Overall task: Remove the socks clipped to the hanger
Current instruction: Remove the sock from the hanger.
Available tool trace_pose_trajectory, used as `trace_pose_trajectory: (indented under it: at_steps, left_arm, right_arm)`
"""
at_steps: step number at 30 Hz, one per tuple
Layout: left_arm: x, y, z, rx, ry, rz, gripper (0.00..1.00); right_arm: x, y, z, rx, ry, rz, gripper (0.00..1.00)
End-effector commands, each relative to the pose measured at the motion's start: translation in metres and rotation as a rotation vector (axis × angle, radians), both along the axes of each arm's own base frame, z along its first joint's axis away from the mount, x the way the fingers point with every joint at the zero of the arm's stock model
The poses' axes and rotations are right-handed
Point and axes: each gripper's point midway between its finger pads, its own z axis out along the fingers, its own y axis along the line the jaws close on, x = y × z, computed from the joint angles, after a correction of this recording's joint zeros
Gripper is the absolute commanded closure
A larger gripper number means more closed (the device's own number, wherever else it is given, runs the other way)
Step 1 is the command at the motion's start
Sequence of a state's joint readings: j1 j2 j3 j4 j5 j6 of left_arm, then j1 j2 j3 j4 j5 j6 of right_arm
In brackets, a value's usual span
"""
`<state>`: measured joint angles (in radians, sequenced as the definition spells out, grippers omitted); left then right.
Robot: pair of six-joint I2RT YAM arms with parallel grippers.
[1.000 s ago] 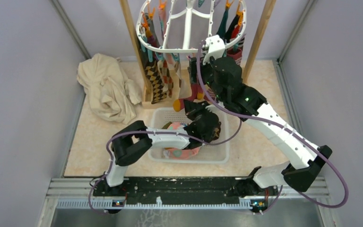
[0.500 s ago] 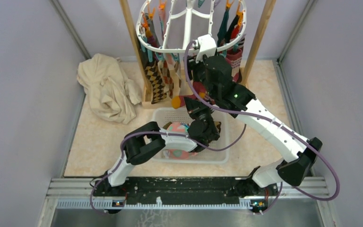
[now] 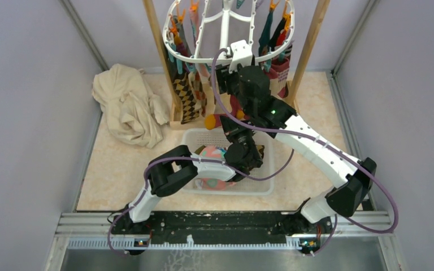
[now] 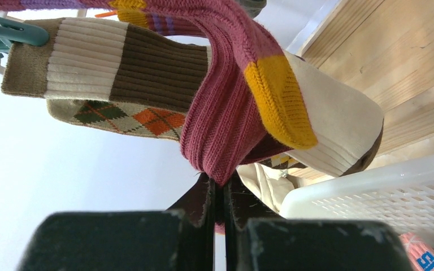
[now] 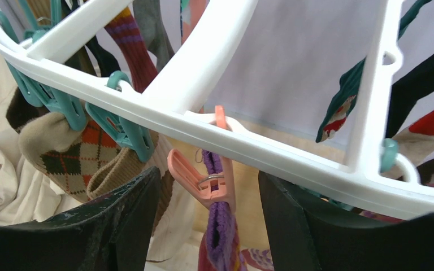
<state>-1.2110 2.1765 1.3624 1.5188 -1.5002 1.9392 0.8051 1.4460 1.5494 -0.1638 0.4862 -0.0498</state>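
Observation:
The white oval hanger (image 3: 172,52) hangs between two wooden posts, with socks clipped round its rim (image 5: 271,149). A maroon sock (image 4: 226,113) with a yellow heel and purple cuff (image 5: 217,226) hangs from a pink clip (image 5: 212,186). My left gripper (image 4: 224,189) is shut on this sock's lower fold, above the basket's far edge (image 3: 233,127). My right gripper (image 5: 206,180) is open just under the rim, one finger either side of the pink clip, not touching it. Brown-striped (image 4: 107,68) and argyle socks (image 4: 130,116) hang from teal clips (image 5: 121,127) beside it.
A white mesh basket (image 3: 263,183) below the hanger holds several loose socks (image 3: 212,153). A crumpled beige cloth (image 3: 127,104) lies at the back left. Wooden frame posts (image 3: 155,45) (image 3: 312,39) flank the hanger. Grey walls close in both sides.
The right gripper has edged left along the hanger rim to the pink clip. The left arm moved right and up early on with the sock, then stayed put.

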Motion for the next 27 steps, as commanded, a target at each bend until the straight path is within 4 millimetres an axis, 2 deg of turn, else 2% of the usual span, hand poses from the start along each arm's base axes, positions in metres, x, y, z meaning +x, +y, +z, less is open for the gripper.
trace_pose_trajectory:
  at_steps: [1, 12, 18, 23, 27]
  left_arm:
    - [-0.009, 0.015, 0.017, -0.277, -0.1, -0.004, 0.99]
    - [-0.009, 0.015, 0.016, -0.275, -0.099, -0.004, 0.99]
    - [-0.009, 0.014, 0.015, -0.274, -0.097, -0.004, 0.99]
    - [-0.009, 0.014, 0.016, -0.276, -0.099, -0.005, 0.99]
    - [-0.009, 0.014, 0.015, -0.276, -0.096, -0.003, 0.99]
  right_arm:
    - [0.002, 0.005, 0.026, 0.046, -0.071, -0.008, 0.36]
    - [0.001, -0.004, 0.043, 0.083, -0.121, -0.037, 0.39]
    - [0.001, -0.003, 0.046, 0.082, -0.13, -0.032, 0.46]
    - [-0.001, -0.002, 0.047, 0.089, -0.133, -0.021, 0.6]
    - [-0.002, -0.002, 0.046, 0.089, -0.133, -0.013, 0.74]
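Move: The pink clip holding the maroon sock is about 2 cm ahead of the right hand point, practically level with it and between the open fingers. The hanger's white rim crosses some 3 cm ahead and 3 cm above that hand. The nearest teal clip hangs about 5 cm to its left and 3 cm ahead. From the left hand, which already grips the sock's lower part, the pink clip is about 17 cm up, 8 cm ahead and 2 cm to the right. Forward and up by only about 1 cm each, after a tiny dip at the start, the right hand eases onto the pink clip under the rim. Its fingers close to roughly half their starting gap, beginning to pinch the clip's two handles from the sides. The left hand stays put and keeps its grip on the maroon sock. ##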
